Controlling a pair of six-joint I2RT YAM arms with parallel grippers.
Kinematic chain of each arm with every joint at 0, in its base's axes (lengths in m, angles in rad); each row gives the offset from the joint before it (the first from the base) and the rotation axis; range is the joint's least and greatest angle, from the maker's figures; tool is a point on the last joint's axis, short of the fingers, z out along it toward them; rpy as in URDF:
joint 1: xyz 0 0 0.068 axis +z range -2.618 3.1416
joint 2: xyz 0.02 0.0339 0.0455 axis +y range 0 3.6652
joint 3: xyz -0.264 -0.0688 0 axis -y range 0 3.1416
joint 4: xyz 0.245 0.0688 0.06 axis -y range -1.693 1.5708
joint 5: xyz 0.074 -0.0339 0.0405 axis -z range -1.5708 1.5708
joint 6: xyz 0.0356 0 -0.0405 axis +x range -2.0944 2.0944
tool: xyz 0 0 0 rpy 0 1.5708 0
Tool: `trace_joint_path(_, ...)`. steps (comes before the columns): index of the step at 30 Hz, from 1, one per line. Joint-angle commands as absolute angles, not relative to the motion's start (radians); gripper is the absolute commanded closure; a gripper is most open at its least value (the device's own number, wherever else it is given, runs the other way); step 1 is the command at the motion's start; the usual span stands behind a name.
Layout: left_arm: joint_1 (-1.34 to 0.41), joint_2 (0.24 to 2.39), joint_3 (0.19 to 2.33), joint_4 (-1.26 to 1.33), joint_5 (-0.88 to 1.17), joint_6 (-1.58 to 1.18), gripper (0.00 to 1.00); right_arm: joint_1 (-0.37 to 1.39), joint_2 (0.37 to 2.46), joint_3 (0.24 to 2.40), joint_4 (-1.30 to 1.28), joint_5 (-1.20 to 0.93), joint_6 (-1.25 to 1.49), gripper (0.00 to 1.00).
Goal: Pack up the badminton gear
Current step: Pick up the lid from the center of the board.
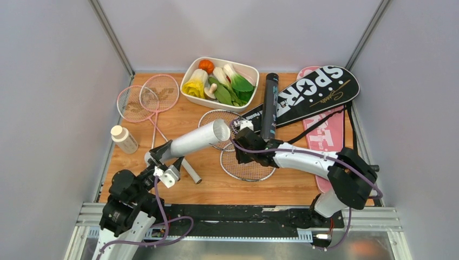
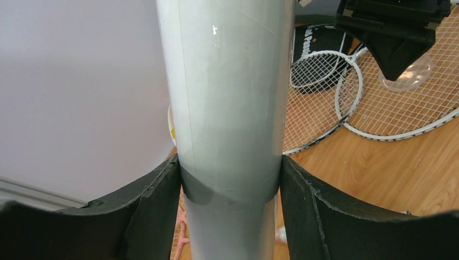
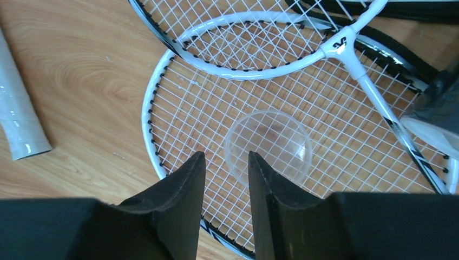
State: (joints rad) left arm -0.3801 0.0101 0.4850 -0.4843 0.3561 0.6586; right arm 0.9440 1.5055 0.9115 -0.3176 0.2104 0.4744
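My left gripper (image 1: 165, 153) (image 2: 230, 162) is shut on the white tube (image 1: 197, 139) (image 2: 230, 108), which slants up toward the table's middle with its far end open. Two silver racquets (image 1: 246, 168) lie with their heads overlapping; a clear round cap (image 3: 269, 143) (image 2: 408, 73) rests on the strings. My right gripper (image 1: 242, 143) (image 3: 227, 157) hovers over the cap's near-left rim. Its jaws stand a narrow gap apart with strings showing between them and nothing pinched. Also on the table: a black tube (image 1: 269, 105), two pink racquets (image 1: 146, 97), a black "SPORT" cover (image 1: 314, 95) and a pink cover (image 1: 330, 135).
A white tray (image 1: 249, 69) of toy vegetables stands at the back centre. A small off-white bottle (image 1: 124, 139) with a cream cap stands at the left. A white racquet handle (image 1: 189, 170) (image 3: 16, 119) lies near my left gripper. Grey walls close in both sides.
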Motion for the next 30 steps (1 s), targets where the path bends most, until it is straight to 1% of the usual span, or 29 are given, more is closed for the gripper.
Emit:
trace_joint_path(1, -0.379, -0.094, 0.542, -0.421, 0.304, 0.691, 1.0, 0.933, 1.565, 0.92, -0.233, 0.154, 0.506, 0.63)
trace_joint_path(9, -0.378, -0.094, 0.561, -0.407, 0.252, 0.714, 1.0, 0.934, 1.65, 0.927, -0.225, 0.157, 0.512, 0.67)
trace_joint_path(14, -0.379, -0.094, 0.569, -0.407, 0.252, 0.711, 1.0, 0.934, 1.664, 0.918, -0.224, 0.169, 0.514, 0.76)
trace_joint_path(17, -0.378, -0.094, 0.572, -0.409, 0.253, 0.71, 1.0, 0.933, 1.659, 0.912, -0.224, 0.175, 0.515, 0.85)
trace_joint_path(19, -0.377, -0.094, 0.575, -0.412, 0.252, 0.709, 1.0, 0.933, 1.656, 0.907, -0.224, 0.186, 0.517, 0.87)
trace_joint_path(27, -0.379, -0.094, 0.589, -0.41, 0.253, 0.715, 1.0, 0.937, 1.672, 0.898, -0.226, 0.209, 0.526, 0.88)
trace_joint_path(30, -0.377, -0.093, 0.592, -0.409, 0.259, 0.71, 1.0, 0.936, 1.666, 0.902, -0.227, 0.211, 0.521, 0.93)
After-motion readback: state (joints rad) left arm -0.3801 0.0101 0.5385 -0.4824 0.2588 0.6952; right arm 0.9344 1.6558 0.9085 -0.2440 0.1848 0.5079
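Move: Just beneath the right hand, the clear lid lies about 2 cm ahead, 2 cm to the right and 5 cm down, resting on the strings of a white racket. The second racket's white throat is about 8 cm beyond the lid, and the black tube's middle some 20 cm beyond it and 8 cm to its right. A pale racket handle lies about 17 cm left and 2 cm back of the right hand. From the left hand, the lid is roughly 8 cm ahead, 20 cm right and 22 cm lower. Sinking about 4.5 cm almost straight down towards the left-hand rim of the clear lid, the right hand tips slightly steeper, stops, then nearly shuts its part-open fingers there, apparently pinching the rim. The left hand keeps its grip on the white tube and eases up and left some 3 cm, turning slightly counter-clockwise. ##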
